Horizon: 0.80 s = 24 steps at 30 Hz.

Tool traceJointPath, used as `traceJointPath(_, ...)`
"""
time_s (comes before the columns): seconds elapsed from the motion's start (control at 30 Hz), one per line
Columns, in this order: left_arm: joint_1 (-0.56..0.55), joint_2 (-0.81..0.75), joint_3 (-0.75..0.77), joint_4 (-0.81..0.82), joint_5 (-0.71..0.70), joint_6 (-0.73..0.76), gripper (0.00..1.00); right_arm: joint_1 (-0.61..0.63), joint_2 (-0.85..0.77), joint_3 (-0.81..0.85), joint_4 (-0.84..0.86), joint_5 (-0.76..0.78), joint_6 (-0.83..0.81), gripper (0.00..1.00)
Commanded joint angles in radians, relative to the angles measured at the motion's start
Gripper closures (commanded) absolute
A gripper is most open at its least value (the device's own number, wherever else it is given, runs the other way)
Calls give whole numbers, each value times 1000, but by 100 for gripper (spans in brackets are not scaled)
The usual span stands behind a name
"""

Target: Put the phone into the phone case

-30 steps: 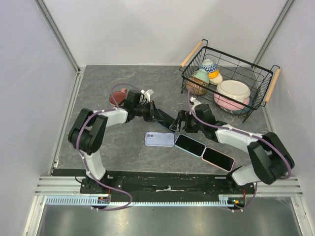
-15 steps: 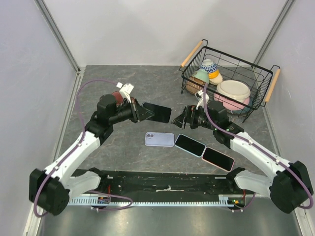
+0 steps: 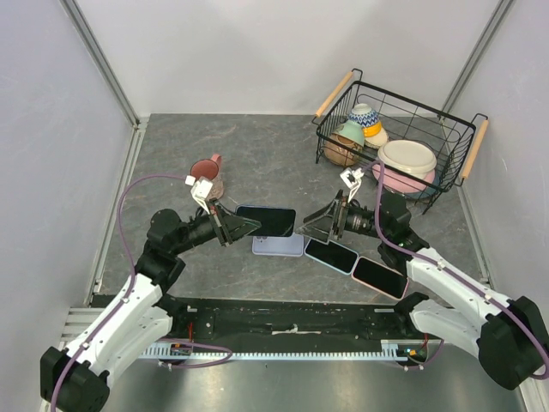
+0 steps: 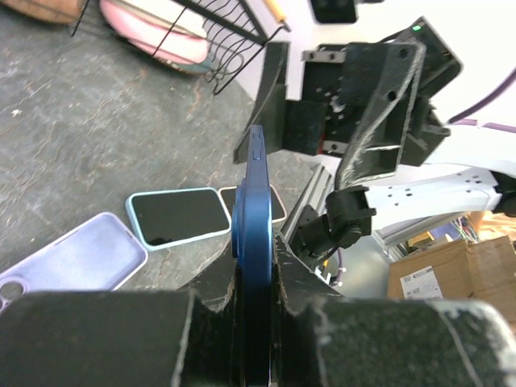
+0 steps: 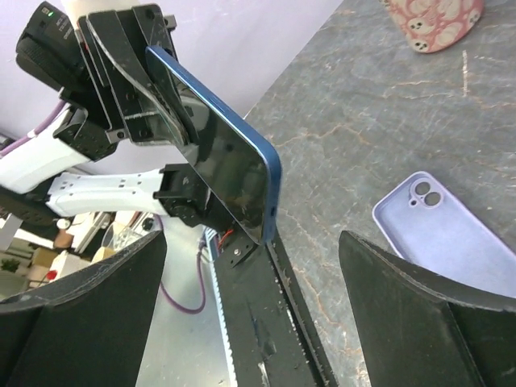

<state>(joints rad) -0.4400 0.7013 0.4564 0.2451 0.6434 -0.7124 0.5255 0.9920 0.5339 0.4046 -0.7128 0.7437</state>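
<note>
My left gripper (image 3: pixel 243 225) is shut on a blue phone (image 3: pixel 268 221), held off the table with its dark screen towards the top camera. In the left wrist view the blue phone (image 4: pixel 256 210) stands edge-on between the jaws of my left gripper (image 4: pixel 256 270). Below it, partly covered in the top view, a lilac phone case (image 3: pixel 279 247) lies open side up on the table. My right gripper (image 3: pixel 314 227) is open and empty, just right of the phone's free end. In the right wrist view the phone (image 5: pixel 230 165) hangs ahead of my right gripper (image 5: pixel 258 322), with the case (image 5: pixel 451 234) to the right.
A teal-edged phone (image 3: pixel 331 255) and a pink-edged phone (image 3: pixel 378 277) lie screen up right of the case. A wire basket (image 3: pixel 455 167) of bowls stands at the back right. A pink cup (image 3: pixel 206 172) sits behind the left arm.
The left arm has drawn back and brought the phone nearer, over the case's far edge. The right gripper, still open, has pulled back with it and faces the phone.
</note>
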Motion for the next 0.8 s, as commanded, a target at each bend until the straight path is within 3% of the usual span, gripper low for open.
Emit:
traceJointPath(0.0,-2,-40,-4,217,45,-94,98,1,-9,-61,196,-80,103,6)
traceJointPath(0.13,-2,-22,-7,247,70,-117,98,10,13,-126,483,-102,232,7)
traceJointPath(0.23,-2,0,-24,308,84,-150,98,30,60,-134,592,-111,275,11)
traceJointPath(0.43,-2,18,-39,347,93,-183,98,93,131,-104,628,-62,260,19)
traceJointPath(0.63,-2,24,-39,359,99,-185,98,102,191,-65,660,-70,252,47)
traceJointPath(0.67,-2,26,-38,359,102,-185,98,102,189,-61,662,-67,252,57)
traceJointPath(0.77,-2,35,-39,364,113,-190,98,103,160,-61,648,-40,243,57)
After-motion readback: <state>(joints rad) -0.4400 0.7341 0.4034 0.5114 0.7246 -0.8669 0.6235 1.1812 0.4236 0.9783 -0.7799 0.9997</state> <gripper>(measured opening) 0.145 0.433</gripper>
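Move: The phone, held in the air in the left hand, has its middle about 11 cm to the right hand's left, a centimetre ahead and nearly level; its free end is only some 4 cm off. From the left hand its middle is about 4 cm right and 2 cm ahead. On the table roughly 20 cm below the right hand, the lavender case lies about 9 cm left and 1 cm ahead, and the blue case about 7 cm right and 1 cm back. The right hand swings back about 3 cm and about as far left, towards the phone's free end, turning some 10 degrees counter-clockwise with its fingertips tilting up, while its wide-open fingers close to under half their opening with the phone's end coming between them. Meanwhile the left hand keeps its pinch on the other end, lifting the phone about 2 cm and drawing back about 1 cm while tipping that free end up a little; whether the right fingers touch the phone yet can't be told. ##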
